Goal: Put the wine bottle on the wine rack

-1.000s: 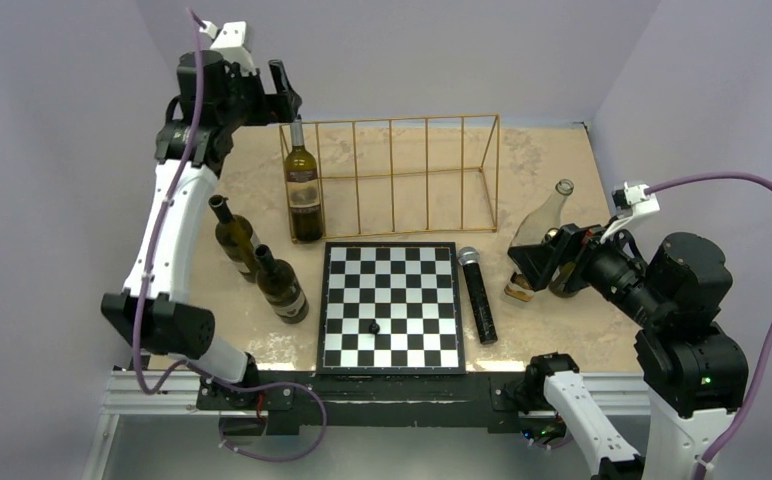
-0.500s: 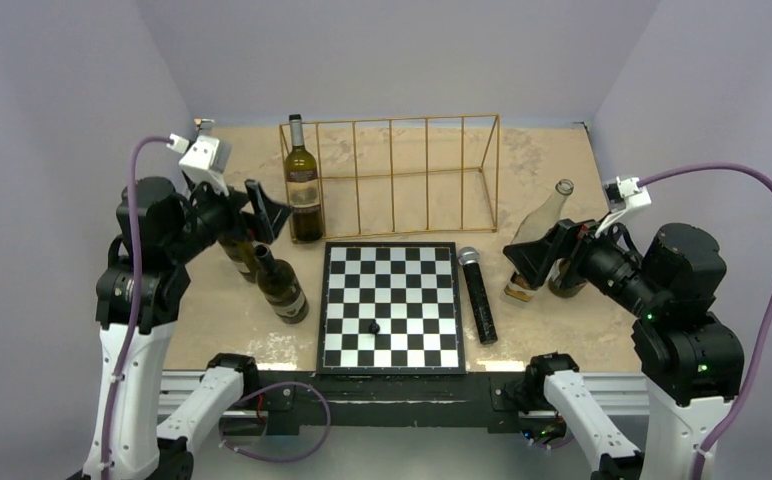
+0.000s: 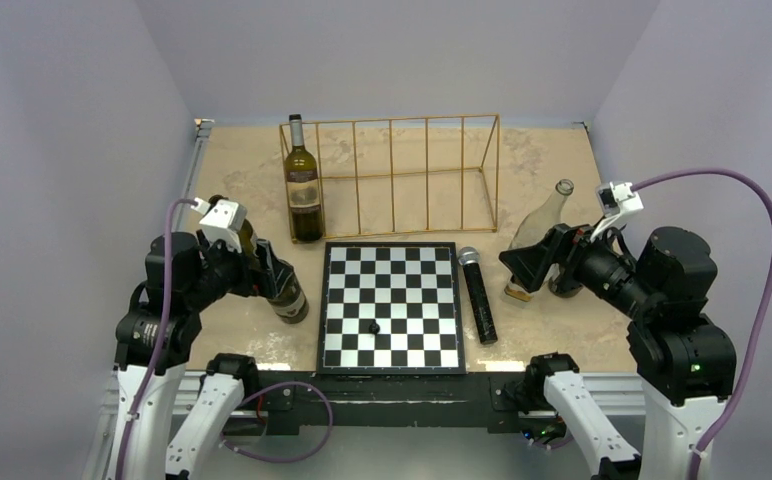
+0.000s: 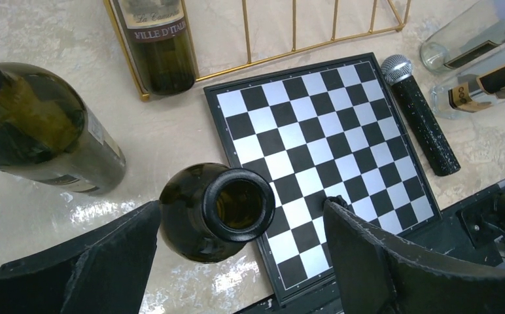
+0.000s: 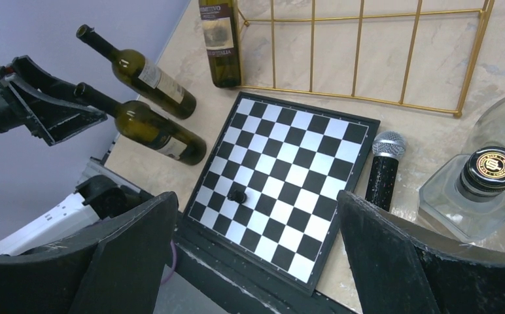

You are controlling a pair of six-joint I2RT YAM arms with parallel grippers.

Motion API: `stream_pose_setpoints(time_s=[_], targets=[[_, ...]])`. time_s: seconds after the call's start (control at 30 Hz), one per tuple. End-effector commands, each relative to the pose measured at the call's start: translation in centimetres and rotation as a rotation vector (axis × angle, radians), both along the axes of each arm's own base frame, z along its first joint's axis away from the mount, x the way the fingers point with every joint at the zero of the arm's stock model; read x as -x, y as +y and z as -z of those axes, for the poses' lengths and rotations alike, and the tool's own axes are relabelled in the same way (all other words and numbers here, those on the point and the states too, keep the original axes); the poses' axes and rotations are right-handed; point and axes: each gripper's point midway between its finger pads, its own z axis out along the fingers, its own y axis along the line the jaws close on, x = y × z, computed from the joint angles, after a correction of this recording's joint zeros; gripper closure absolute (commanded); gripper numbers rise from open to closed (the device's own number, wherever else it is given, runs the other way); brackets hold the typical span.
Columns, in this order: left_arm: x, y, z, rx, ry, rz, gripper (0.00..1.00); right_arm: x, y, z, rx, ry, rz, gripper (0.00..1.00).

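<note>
The gold wire wine rack (image 3: 392,175) stands at the back; a dark labelled wine bottle (image 3: 303,190) stands upright in its left end. Two more dark wine bottles stand at the left: a far one (image 3: 245,237), partly hidden by my arm, and a near one (image 3: 284,290). My left gripper (image 3: 262,268) is open over the near bottle. In the left wrist view its open mouth (image 4: 237,203) sits between my fingers (image 4: 240,261), untouched. My right gripper (image 3: 527,262) is open and empty; it hangs by the clear bottles, to the right of the chessboard.
A black-and-white chessboard (image 3: 390,305) with one small black piece (image 3: 373,326) lies in the middle. A black microphone (image 3: 478,295) lies to its right. A tall clear bottle (image 3: 542,220) and a squat clear bottle with a black cap (image 5: 485,180) stand by my right gripper.
My left arm has swung from the rack's back left corner down and toward me, and its open gripper now straddles the near dark bottle's neck. The right arm has barely shifted.
</note>
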Motion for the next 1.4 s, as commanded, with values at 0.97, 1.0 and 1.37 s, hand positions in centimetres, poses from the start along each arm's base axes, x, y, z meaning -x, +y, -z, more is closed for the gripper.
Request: stream_pose_setpoints(time_s=[0.97,1.0,1.37], targets=[[-2.0,0.4,0.0,-0.060,-0.135,0.006,0.99,0.1,1.8,-1.1,-0.067,-0.039,-0.101,0.03],[-2.1,0.6,-0.4,-0.060,-0.149,-0.007,1.00,0.2,1.8,-1.1,-0.068,-0.038,-0.103,0.03],[-2.0,0.3,-12.3,-0.013,-0.406,-0.004,1.00,1.1,1.7,-1.6,-0.080,-0.064,-0.098,0.03]])
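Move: The left hand's open fingers are at the neck of the nearer wine bottle, whose middle is about 2 cm ahead and 14 cm below. A second bottle stands some 12 cm ahead and 9 cm left; the racked bottle is roughly 24 cm ahead, 3 cm right. The chessboard's middle lies 2 cm ahead, 25 cm right. From the right hand, the nearer bottle is some 48 cm left, 5 cm ahead and 26 cm below. Left hand edges about 2 cm forward around the nearer bottle's neck, pinches it, then starts lifting, nearly 3 cm. ##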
